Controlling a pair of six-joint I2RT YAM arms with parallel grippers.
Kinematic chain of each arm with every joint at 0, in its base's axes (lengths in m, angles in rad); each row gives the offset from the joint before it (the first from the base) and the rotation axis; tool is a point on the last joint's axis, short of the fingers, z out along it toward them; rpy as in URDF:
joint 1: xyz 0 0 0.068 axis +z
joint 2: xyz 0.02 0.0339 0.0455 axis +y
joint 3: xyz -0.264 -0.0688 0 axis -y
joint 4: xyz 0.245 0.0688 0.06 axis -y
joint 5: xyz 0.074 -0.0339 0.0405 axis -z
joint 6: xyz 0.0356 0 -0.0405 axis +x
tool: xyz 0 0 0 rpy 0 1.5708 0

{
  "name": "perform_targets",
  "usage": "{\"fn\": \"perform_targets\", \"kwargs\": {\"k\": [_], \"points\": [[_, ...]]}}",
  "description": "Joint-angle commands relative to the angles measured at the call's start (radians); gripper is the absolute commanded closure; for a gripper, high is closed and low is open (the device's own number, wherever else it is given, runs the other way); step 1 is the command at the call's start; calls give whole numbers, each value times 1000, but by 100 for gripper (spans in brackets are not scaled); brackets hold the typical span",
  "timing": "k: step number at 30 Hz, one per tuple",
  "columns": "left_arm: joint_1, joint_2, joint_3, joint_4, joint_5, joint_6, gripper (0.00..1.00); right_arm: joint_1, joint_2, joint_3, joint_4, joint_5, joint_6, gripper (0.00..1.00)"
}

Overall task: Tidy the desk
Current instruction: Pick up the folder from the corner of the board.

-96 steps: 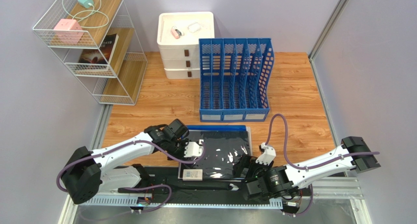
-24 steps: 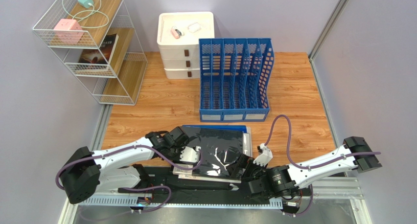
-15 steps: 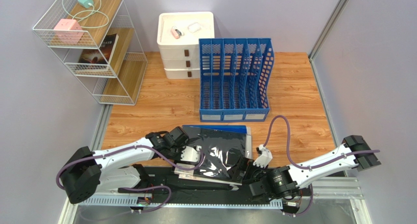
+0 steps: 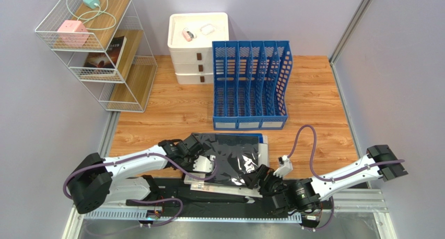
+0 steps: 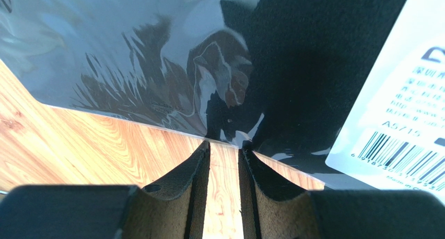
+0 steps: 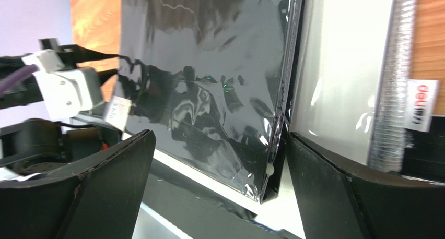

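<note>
On the near part of the wooden desk (image 4: 324, 119) a black folder (image 4: 232, 153) wrapped in shiny plastic lies on a small stack. My left gripper (image 4: 201, 163) is at its left edge. In the left wrist view the folder (image 5: 156, 56) fills the top, and the gripper (image 5: 224, 144) shows a narrow gap with bare wood in it, tips touching the folder's rim. My right gripper (image 4: 256, 174) is at the near right corner. It (image 6: 219, 145) stands wide open, its jaws on either side of the folder's corner (image 6: 198, 82).
Under the black folder lie a white folder (image 6: 339, 77) and a blue one (image 4: 258, 137). A blue file rack (image 4: 249, 85) stands mid-desk, white drawers (image 4: 190, 46) behind it, and a white wire shelf (image 4: 96, 46) at far left. A white barcode label (image 5: 402, 103) sits on the folder.
The black folder lay flat at first; it has since slid a little left and away and tilted. My right gripper has crept in along its near right corner. The left gripper stays at the left edge.
</note>
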Motion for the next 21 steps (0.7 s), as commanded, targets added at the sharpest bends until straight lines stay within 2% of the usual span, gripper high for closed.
{"fn": "perform_targets", "kwargs": {"k": [1, 7, 14, 17, 18, 20, 21], "points": [[-41, 32, 44, 137, 173, -50, 67, 11, -27, 60, 232, 55, 162, 0], [-66, 34, 76, 142, 181, -70, 67, 11, -40, 75, 319, 101, 77, 0], [-77, 21, 86, 141, 175, -79, 67, 12, -28, 138, 237, 162, 66, 2], [-77, 5, 70, 141, 168, -76, 67, 11, -4, 150, 189, 199, 104, 15], [-77, 1, 64, 141, 167, -74, 67, 11, 13, 157, 169, 210, 124, 24], [-77, -14, 60, 137, 161, -74, 67, 9, 33, 186, 91, 242, 168, 32], [-77, -19, 57, 134, 159, -74, 67, 11, 61, 199, 52, 250, 202, 41]]}}
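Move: The black folder's near right corner is already between the right hand's open fingers, about 1 cm back and 1 cm right of their midpoint. From that midpoint the folder's middle is some 10 cm left and 7 cm ahead, slightly lower, and the blue rack about 30 cm straight ahead. The left fingers point down at the folder's left edge: its middle lies 13 cm right and 2 cm ahead of them, the white label 6 cm back and 3 cm right, the corner 23 cm right and 8 cm back. With one open finger under the black folder's near right corner, the right hand levers that side up about 8 cm while carrying left some 5 cm, its fingertips tipping up by 20 degrees; then the fingers begin to close. The left hand, opening unchanged, pushes along against the left edge, going right about 5.5 cm as its fingertips swing that way. ##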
